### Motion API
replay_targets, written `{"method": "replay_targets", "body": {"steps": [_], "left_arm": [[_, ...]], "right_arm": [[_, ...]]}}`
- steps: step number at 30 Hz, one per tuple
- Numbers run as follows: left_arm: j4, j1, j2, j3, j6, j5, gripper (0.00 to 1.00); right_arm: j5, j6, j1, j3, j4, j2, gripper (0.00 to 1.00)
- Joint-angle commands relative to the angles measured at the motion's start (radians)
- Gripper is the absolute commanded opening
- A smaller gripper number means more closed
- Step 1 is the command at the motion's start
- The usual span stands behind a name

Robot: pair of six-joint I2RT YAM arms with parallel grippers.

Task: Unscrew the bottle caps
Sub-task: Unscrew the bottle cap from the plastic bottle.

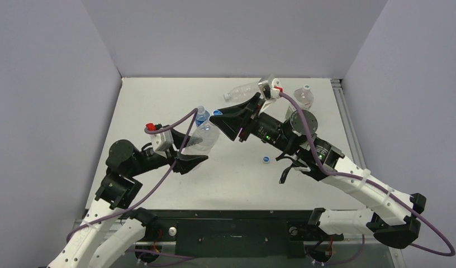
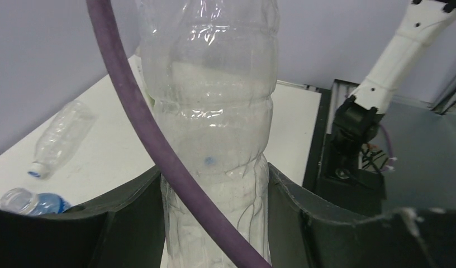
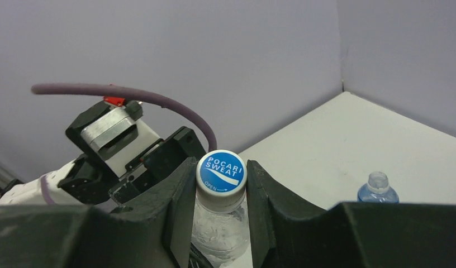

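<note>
My left gripper (image 1: 195,148) is shut on the body of a plain clear bottle (image 1: 203,138) and holds it tilted above the table; the left wrist view shows that bottle (image 2: 214,139) squeezed between the fingers (image 2: 131,223). My right gripper (image 1: 223,118) is shut on this bottle's blue cap (image 3: 221,173), one finger on each side, with the cap still on the neck (image 3: 223,229). A blue-labelled bottle (image 1: 202,114) stands just behind with an open neck (image 3: 378,181). A loose blue cap (image 1: 266,159) lies on the table.
A second plain bottle (image 1: 242,89) lies on its side at the back, its neck end blue (image 2: 34,172). A wider bottle (image 1: 304,96) with a pale cap stands at the back right, partly behind my right arm. Grey walls enclose the table (image 1: 158,184).
</note>
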Motion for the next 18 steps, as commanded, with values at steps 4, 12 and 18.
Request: {"method": "replay_targets", "body": {"steps": [4,12,18], "left_arm": [[0.109,0.010,0.000,0.093,-0.251,0.169,0.00],[0.113,0.010,-0.002,0.110,-0.284,0.245,0.00],[0.112,0.010,0.006,0.122,-0.281,0.278,0.00]], "right_arm": [[-0.386,-0.009,-0.025,0.015,0.152,-0.062,0.00],[-0.618,0.047,-0.025,0.065,0.220,-0.035,0.00],[-0.684,0.055,-0.026,0.106,0.192,0.009,0.06]]}}
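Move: The blue-topped cap on the clear bottle is already pinched between the right fingertips. From the left hand, which grips the bottle's body, that cap lies about 12 cm up, some 5 cm to the right and 1 cm ahead. From the right hand, the blue-label bottle stands about 18 cm ahead, 6 cm left and 36 cm down; the loose cap lies roughly 9 cm ahead, 17 cm right and 46 cm down. Cap and bottle are drawn back towards the bases and lifted about 5 cm while being turned against each other: the right hand, still pinching the cap, goes back some 8 cm and turns about 25 degrees counter-clockwise. The left hand keeps its grip on the bottle and goes back nearly as far, turning some 20 degrees clockwise, both easing off towards the end. ##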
